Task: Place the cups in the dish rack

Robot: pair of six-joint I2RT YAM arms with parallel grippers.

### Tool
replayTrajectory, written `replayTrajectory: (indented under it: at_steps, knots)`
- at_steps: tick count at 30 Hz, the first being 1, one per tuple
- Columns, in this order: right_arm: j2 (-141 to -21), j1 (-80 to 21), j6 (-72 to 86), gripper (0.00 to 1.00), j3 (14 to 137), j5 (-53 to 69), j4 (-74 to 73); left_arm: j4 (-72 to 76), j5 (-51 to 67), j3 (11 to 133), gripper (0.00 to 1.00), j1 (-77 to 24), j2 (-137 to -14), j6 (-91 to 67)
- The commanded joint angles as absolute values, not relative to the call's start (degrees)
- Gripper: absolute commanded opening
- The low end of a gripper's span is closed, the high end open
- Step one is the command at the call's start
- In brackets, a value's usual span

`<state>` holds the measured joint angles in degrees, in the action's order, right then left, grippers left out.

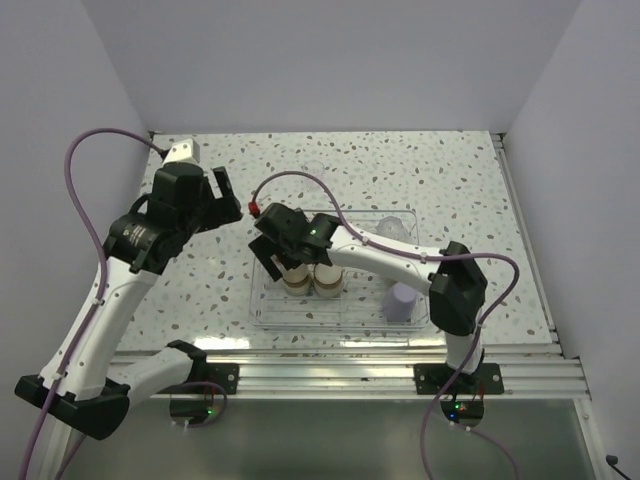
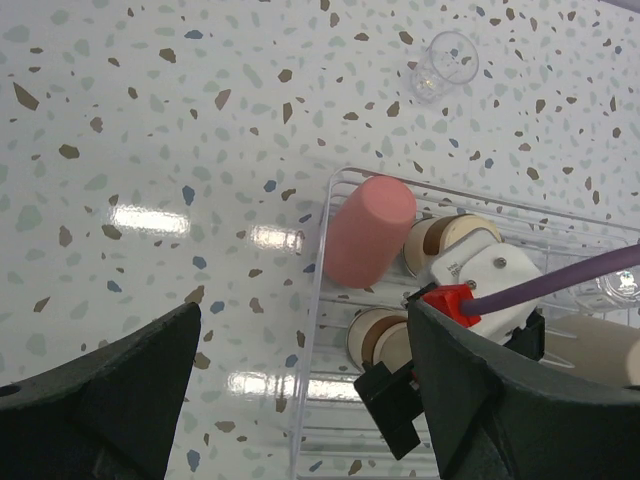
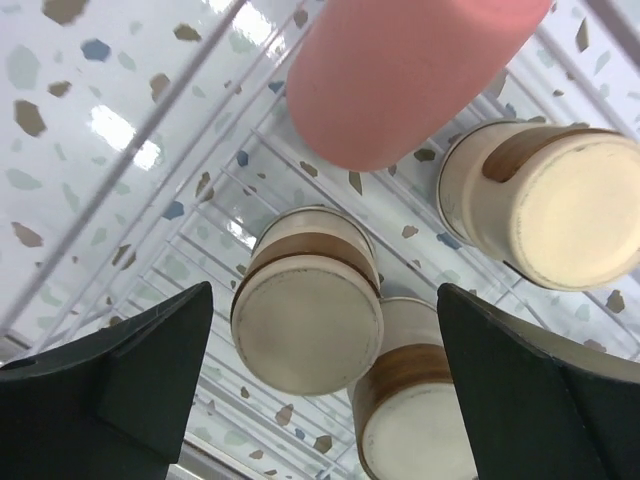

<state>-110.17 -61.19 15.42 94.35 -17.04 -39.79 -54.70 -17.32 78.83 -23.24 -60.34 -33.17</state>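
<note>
The clear dish rack (image 1: 340, 322) lies mid-table. My right gripper (image 1: 283, 243) hangs open over its left end. In the right wrist view its jaws (image 3: 320, 370) straddle an upturned short cream cup with a brown band (image 3: 308, 320), with a gap on each side. Two more of these cups (image 3: 545, 215) (image 3: 415, 420) stand beside it, and the coral-pink cup (image 3: 400, 70) is beyond. A lavender cup (image 1: 402, 300) and a clear cup (image 1: 395, 228) stand in the rack's right half. Another clear cup (image 2: 445, 62) stands on the table behind the rack. My left gripper (image 2: 300, 400) is open and empty above the rack's left rim (image 2: 318, 300).
The speckled table (image 1: 200, 290) is walled by white panels on three sides. A metal rail (image 1: 350, 365) runs along the near edge by the arm bases. The right arm's purple cable (image 1: 300, 180) loops over the rack's back left corner.
</note>
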Motion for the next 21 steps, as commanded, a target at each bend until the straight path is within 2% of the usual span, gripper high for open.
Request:
replayTrajectory:
  at_steps: [1,4,7,9,11,14,15,17,18,19,21]
  knots:
    - [-103.5,-61.5,16.2,0.97,100.4,-18.5,-42.8,-51.1,-17.0,78.5,0.87,-22.8,-61.7,-31.4]
    - [-101.1,-61.4,16.1,0.98,103.5,-21.2,-45.8,-49.1,-15.8,78.9,0.87,-22.8,-63.8,-30.5]
    - [-97.1,-61.2,16.1,0.98,105.3,-29.9,-49.9,-46.9,-13.5,79.0,0.87,-22.7,-67.2,-29.4]
    - [-92.7,-59.9,17.2,0.98,103.7,-35.7,-51.3,-45.4,-12.2,79.0,0.85,-22.7,-69.4,-28.9]
    - [-89.1,-56.4,18.8,0.97,101.5,-36.2,-52.4,-43.9,-9.5,78.4,0.83,-22.7,-72.3,-28.6]
    - [-83.1,-51.2,20.2,0.90,97.2,-34.9,-53.3,-39.8,-4.5,76.6,0.71,-22.7,-75.6,-28.0]
    - [-80.6,-50.3,20.2,0.87,95.1,-35.4,-53.3,-37.7,-3.2,75.7,0.62,-22.7,-76.5,-27.8]
    - [-78.8,-49.7,20.1,0.72,93.3,-36.3,-53.3,-36.0,-0.3,75.2,0.49,-22.8,-78.9,-27.7]
    - [-77.4,-49.7,20.3,0.65,91.8,-36.4,-53.3,-34.6,-0.3,75.1,0.36,-22.8,-79.9,-27.7]
    - [-76.8,-49.7,20.7,0.58,91.1,-35.9,-53.6,-34.1,1.7,75.2,0.28,-22.8,-81.6,-27.7]
    - [-76.0,-49.7,22.3,0.52,89.6,-35.4,-54.2,-33.0,2.3,76.1,0.14,-22.8,-83.2,-27.8]
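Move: The pink cup stands in the rack about 8 cm ahead of the left hand, 12 cm to its right and 23 cm below. The far brown-banded cup is 9 cm to the right of the pink one, level with it. The near brown-banded cup, already let go, is right under the right hand, about 6 cm down. Its twin stands 8 cm to the right of that hand, and the pink cup 9 cm ahead and 4 cm to the left, both about 6 cm down. Towards the pink cup, the left hand sinks about 10 cm while going right and forward, swinging slightly clockwise and tipping down as its open fingers nearly shut. The right hand, already free, climbs straight off the near banded cup, then sweeps right, ending some 20 cm higher and 20 cm to the right above the rack, turning clockwise and half closing. No new touch can be seen. ##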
